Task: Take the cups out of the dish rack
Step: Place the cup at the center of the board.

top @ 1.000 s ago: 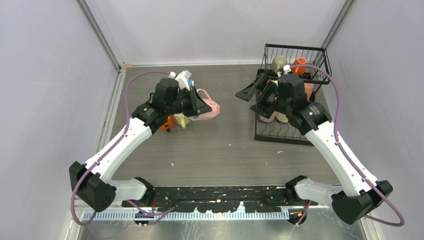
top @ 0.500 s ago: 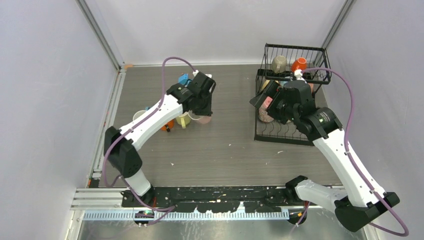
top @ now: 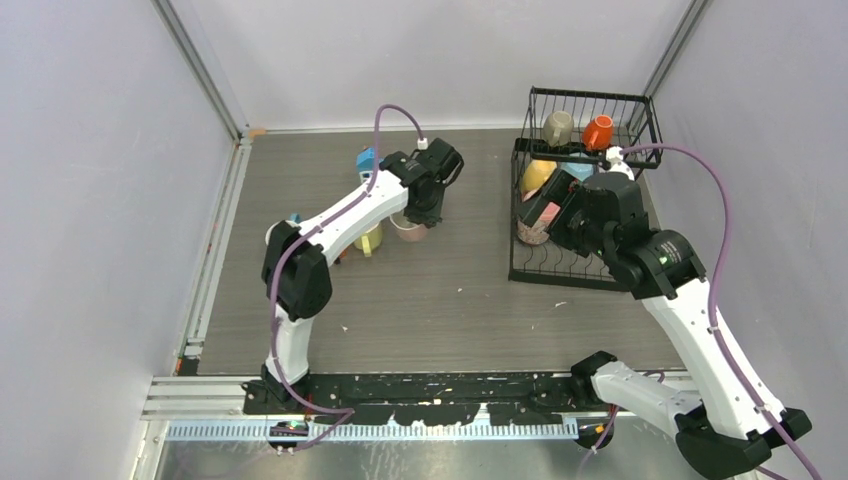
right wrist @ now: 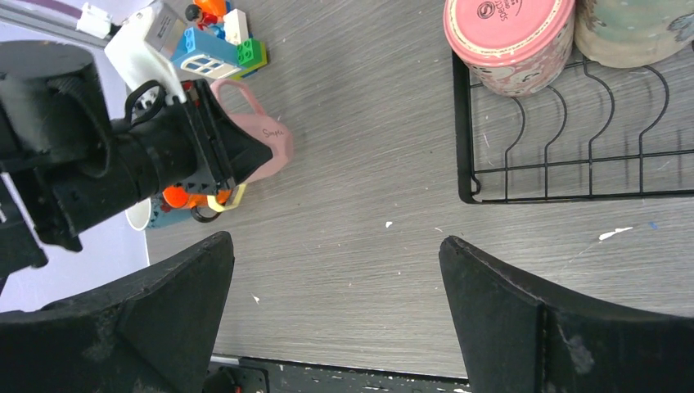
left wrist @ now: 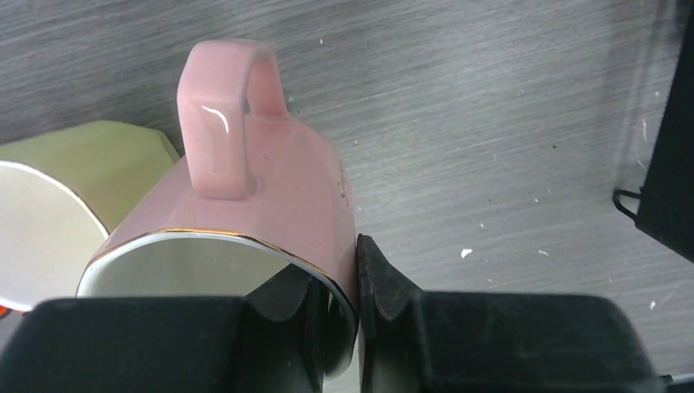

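My left gripper [left wrist: 344, 278] is shut on the wall of a pink cup [left wrist: 262, 188], with one finger inside the rim and one outside. From above, the left gripper [top: 420, 212] points down at this pink cup [top: 408, 230], low over the table beside a yellow cup [top: 370, 240]. The black wire dish rack [top: 560, 275] stands at the back right. It holds a beige cup [top: 558, 127], an orange cup [top: 598, 130], a yellow cup [top: 538, 175] and an upturned pink cup [right wrist: 507, 33]. My right gripper [right wrist: 335, 241] hangs open and empty by the rack's left side.
A toy block house [top: 368, 160] sits behind the left gripper. A white cup [top: 275, 232] and a small orange thing [top: 340, 250] lie left of the yellow cup. Grey walls close in the table on three sides. The rack's near left corner [right wrist: 466, 192] lies close to my right fingers.
The left arm has come down and turned its gripper downward, still holding the pink cup. The right gripper has drawn back to the right, over the rack.
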`<state>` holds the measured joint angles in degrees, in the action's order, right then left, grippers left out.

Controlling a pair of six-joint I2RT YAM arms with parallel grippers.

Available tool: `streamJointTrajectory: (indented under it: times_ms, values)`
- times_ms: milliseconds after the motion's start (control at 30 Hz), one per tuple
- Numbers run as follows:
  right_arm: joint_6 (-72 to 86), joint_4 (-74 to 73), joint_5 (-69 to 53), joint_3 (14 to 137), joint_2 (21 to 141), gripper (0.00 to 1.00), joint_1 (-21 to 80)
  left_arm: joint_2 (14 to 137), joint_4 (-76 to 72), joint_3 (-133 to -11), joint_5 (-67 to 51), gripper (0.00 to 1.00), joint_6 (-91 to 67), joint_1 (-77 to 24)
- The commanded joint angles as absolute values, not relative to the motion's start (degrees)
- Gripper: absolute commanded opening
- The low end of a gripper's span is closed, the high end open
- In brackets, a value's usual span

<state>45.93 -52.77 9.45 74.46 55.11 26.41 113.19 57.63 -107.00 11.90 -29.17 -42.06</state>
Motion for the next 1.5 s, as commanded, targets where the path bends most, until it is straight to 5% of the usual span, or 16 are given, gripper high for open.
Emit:
streamJointTrajectory:
  times_ms: [0, 1467]
  values:
    - [44.6, -53.8, 11.6, 74.9, 53.5, 1.0, 26.3, 115.6, 59.9, -113.2, 16.1, 0.0, -26.4, -42.4]
    - [44.5, -52.8, 10.3, 71.9, 54.2, 1.0, 26.3, 122.4, 58.7, -108.5, 10.5, 0.0, -23.4, -38.1]
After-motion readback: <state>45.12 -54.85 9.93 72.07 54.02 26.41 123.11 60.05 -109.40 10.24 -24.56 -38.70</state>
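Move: The left hand holds the pink cup by its rim, mouth up, and its free spot on the board lies roughly 5 cm left of this hand, 1 cm ahead and 11 cm below. At much that same height, the green cup stands about 13 cm to the left and level with the hand, the orange cup some 20 cm left and level, and the toy house 14 cm ahead and 11 cm left. From the right hand the spot is about 11 cm ahead, 26 cm left and 26 cm below. Keeping its pinch on the pink cup's rim, the left hand lowers it about 6.5 cm towards the board beside the green cup, most of that early on and with a slight reach forward, then more slowly while easing some 2 cm left towards the green cup. The wrist tilts by roughly 10 degrees, bringing the fingers closer to straight down, and the fingers don't open. ##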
